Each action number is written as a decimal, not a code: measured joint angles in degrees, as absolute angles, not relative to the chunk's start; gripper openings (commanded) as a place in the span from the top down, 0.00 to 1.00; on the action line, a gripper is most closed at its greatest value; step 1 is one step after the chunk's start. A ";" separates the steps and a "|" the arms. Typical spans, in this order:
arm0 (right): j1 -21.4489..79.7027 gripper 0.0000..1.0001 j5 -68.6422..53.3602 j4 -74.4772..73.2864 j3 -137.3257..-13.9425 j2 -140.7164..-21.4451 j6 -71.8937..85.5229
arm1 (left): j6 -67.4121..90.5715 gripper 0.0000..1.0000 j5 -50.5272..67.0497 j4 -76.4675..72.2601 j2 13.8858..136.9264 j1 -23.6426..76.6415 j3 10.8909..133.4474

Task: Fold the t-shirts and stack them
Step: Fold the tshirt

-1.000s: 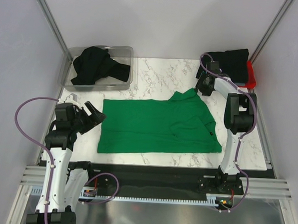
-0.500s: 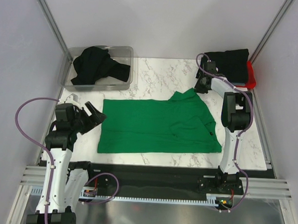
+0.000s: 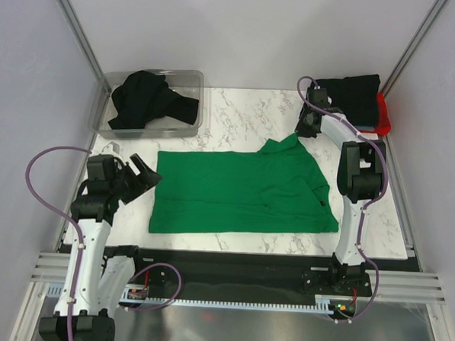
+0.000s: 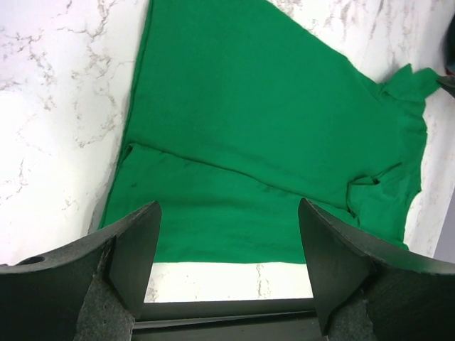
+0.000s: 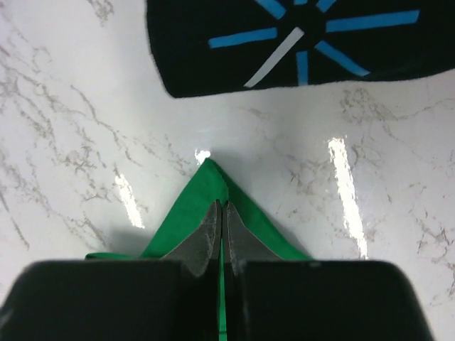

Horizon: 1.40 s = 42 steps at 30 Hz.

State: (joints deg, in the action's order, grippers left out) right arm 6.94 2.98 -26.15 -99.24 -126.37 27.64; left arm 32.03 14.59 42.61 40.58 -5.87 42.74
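The bright green t-shirt (image 3: 241,193) lies spread on the marble table, partly folded; it also shows in the left wrist view (image 4: 263,142). My right gripper (image 3: 302,134) is shut on the green shirt's far right sleeve corner (image 5: 213,188), pinching the cloth between its fingertips (image 5: 205,234). A folded black t-shirt with the blue-white starburst print (image 5: 298,42) lies just beyond it, on top of a red one (image 3: 383,117) at the back right. My left gripper (image 3: 142,174) is open and empty at the shirt's left edge, its fingers (image 4: 135,245) wide apart.
A clear plastic bin (image 3: 188,80) at the back left holds crumpled black t-shirts (image 3: 147,99). Grey walls close in the table on the left, back and right. Bare marble (image 3: 238,110) lies between the bin and the stack.
My right gripper has pulled the green sleeve corner a little farther back towards the black stack. The left arm has barely moved.
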 measured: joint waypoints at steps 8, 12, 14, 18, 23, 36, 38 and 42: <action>9.34 1.00 1.98 -28.99 -98.15 -118.67 28.25 | 32.05 0.20 9.52 38.22 51.51 -5.87 42.76; 11.07 1.00 0.78 -29.32 -92.66 -110.63 29.50 | 32.10 0.26 6.98 32.53 60.71 -5.87 43.00; 12.21 1.00 -0.16 -29.36 -89.21 -106.37 30.28 | 32.14 0.27 5.78 29.80 66.00 -5.87 43.53; 14.22 1.00 -1.98 -29.32 -82.85 -99.20 31.51 | 32.14 0.28 3.62 25.10 76.31 -5.74 46.96; 14.79 1.00 -4.01 -29.15 -76.07 -92.66 32.60 | 31.77 0.29 0.49 17.89 86.15 -4.69 52.03; 14.92 1.00 -5.80 -27.64 -65.91 -84.84 32.86 | 28.84 0.40 -1.13 10.94 104.16 -3.49 63.22; 14.92 1.00 -5.80 -27.38 -64.64 -84.84 32.86 | 28.40 0.41 -0.93 10.57 105.10 -3.31 64.03; 14.92 1.00 -5.80 -27.16 -62.94 -84.84 32.84 | 27.35 0.43 0.16 10.94 106.13 -2.87 64.36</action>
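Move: The green t-shirt's far left corner lies about 23 cm ahead of the open left hand, 4 cm to its left and 16 cm below. The grey bin's middle is 19 cm beyond that corner and 8 cm left of it. The shirt's far right flap is already pinched in the right hand; from that hand the shirt's middle lies some 22 cm back, 20 cm left and 3 cm below, the collar tag 25 cm back and 5 cm right, the black stack 15 cm ahead and 18 cm right. The shirt's far right flap stays pinched in the right hand, which lifts it about 12 cm while swinging it some 18 cm back and a little left over the shirt, away from the black stack, then sinks slightly. Meanwhile the left hand reaches about 21 cm forward and 15 cm down to the far left corner, tipping its fingers further down and partly closing them, still open around the corner, short of a grip. ##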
